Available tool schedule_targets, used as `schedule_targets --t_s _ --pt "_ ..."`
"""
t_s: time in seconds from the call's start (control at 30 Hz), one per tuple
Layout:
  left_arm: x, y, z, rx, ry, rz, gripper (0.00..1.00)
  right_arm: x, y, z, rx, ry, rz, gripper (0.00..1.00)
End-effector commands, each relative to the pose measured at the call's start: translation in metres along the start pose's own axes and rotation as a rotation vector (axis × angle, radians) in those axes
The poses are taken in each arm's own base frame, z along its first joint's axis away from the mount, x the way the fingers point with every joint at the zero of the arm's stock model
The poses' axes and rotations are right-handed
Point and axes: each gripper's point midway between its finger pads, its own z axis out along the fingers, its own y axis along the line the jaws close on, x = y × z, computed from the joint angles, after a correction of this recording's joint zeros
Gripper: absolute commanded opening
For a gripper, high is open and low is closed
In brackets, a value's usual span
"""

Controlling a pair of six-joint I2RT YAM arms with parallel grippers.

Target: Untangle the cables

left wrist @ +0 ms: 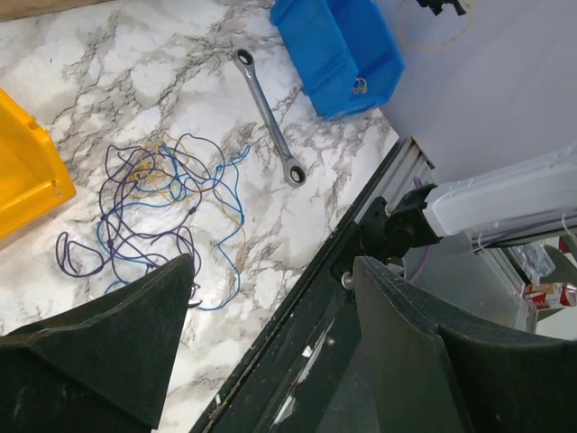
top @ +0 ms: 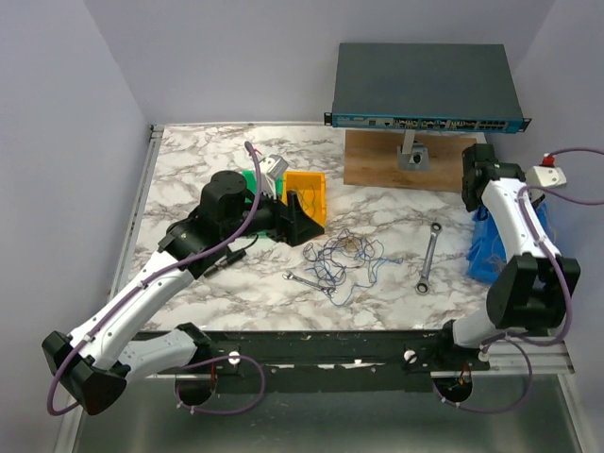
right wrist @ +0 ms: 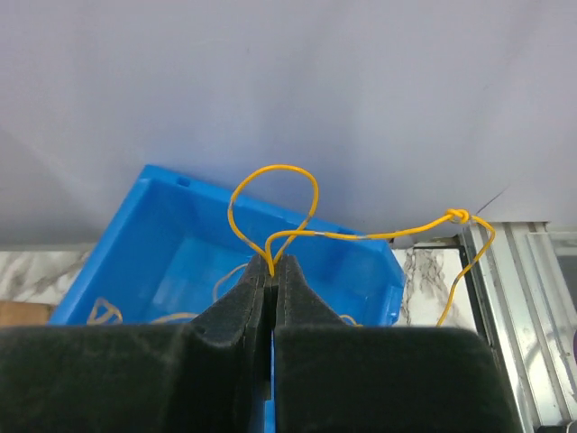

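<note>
The cables (top: 342, 257) lie in a loose tangle of thin blue, dark and yellowish strands on the marble table, also seen in the left wrist view (left wrist: 162, 198). My left gripper (top: 307, 225) hovers just left of the tangle. Its jaws (left wrist: 270, 266) stand open with nothing between them. My right gripper (right wrist: 272, 269) is shut on a thin yellow cable (right wrist: 361, 234), which loops above the fingertips and trails right to a knot. It hangs over the blue bin (right wrist: 162, 244) at the table's right side, where the right gripper (top: 477, 179) is raised near the wall.
A long ratchet wrench (top: 429, 257) lies right of the tangle, a small wrench (top: 297, 279) at its left. A yellow bin (top: 305, 193) and a green part (top: 250, 179) sit behind the left gripper. A network switch (top: 425, 85) on a wooden board (top: 401, 160) stands at the back.
</note>
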Motion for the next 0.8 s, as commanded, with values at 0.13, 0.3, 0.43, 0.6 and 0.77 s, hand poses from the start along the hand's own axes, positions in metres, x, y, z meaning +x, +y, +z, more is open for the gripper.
schedule_targets --t_s 0.13,0.3,0.43,0.6,0.77 --pt "-0.013 -0.001 -0.012 -0.036 0.006 0.074 0.74 0.034 -0.013 0.032 0.179 -0.077 -0.030 0.01" --pt "-0.007 0.010 -0.007 -0.048 0.011 0.066 0.74 0.058 0.006 0.044 0.213 -0.050 -0.097 0.51" --pt "-0.003 0.017 0.000 -0.049 0.026 0.048 0.74 0.065 0.014 0.043 0.196 0.012 -0.094 0.80" --pt "0.001 0.017 0.001 -0.034 0.031 0.039 0.74 0.081 0.058 0.032 -0.106 0.218 -0.044 0.88" --pt "0.008 0.021 -0.001 -0.041 0.034 0.039 0.74 0.065 0.089 -0.025 -0.611 0.336 0.050 1.00"
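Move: The right hand holds the yellow cable by one end above the blue bin, whose middle is about 19 cm below, 2 cm back and 2 cm left of the hand. The ratchet wrench lies some 22 cm left, 7 cm back and 23 cm down; the brown board's middle is roughly 26 cm left and 19 cm forward, similarly low. From the left hand the bin is about 49 cm right, 4 cm forward and 26 cm down. The right fingers let go of the yellow cable above the blue bin: the hand sinks some 9 cm towards the bin with the cable still pinched, and the fingers begin to spread about two-thirds of the way down, ending wide open. Late on it eases forward 2 to 3 cm and dips the fingers about 15 degrees. ##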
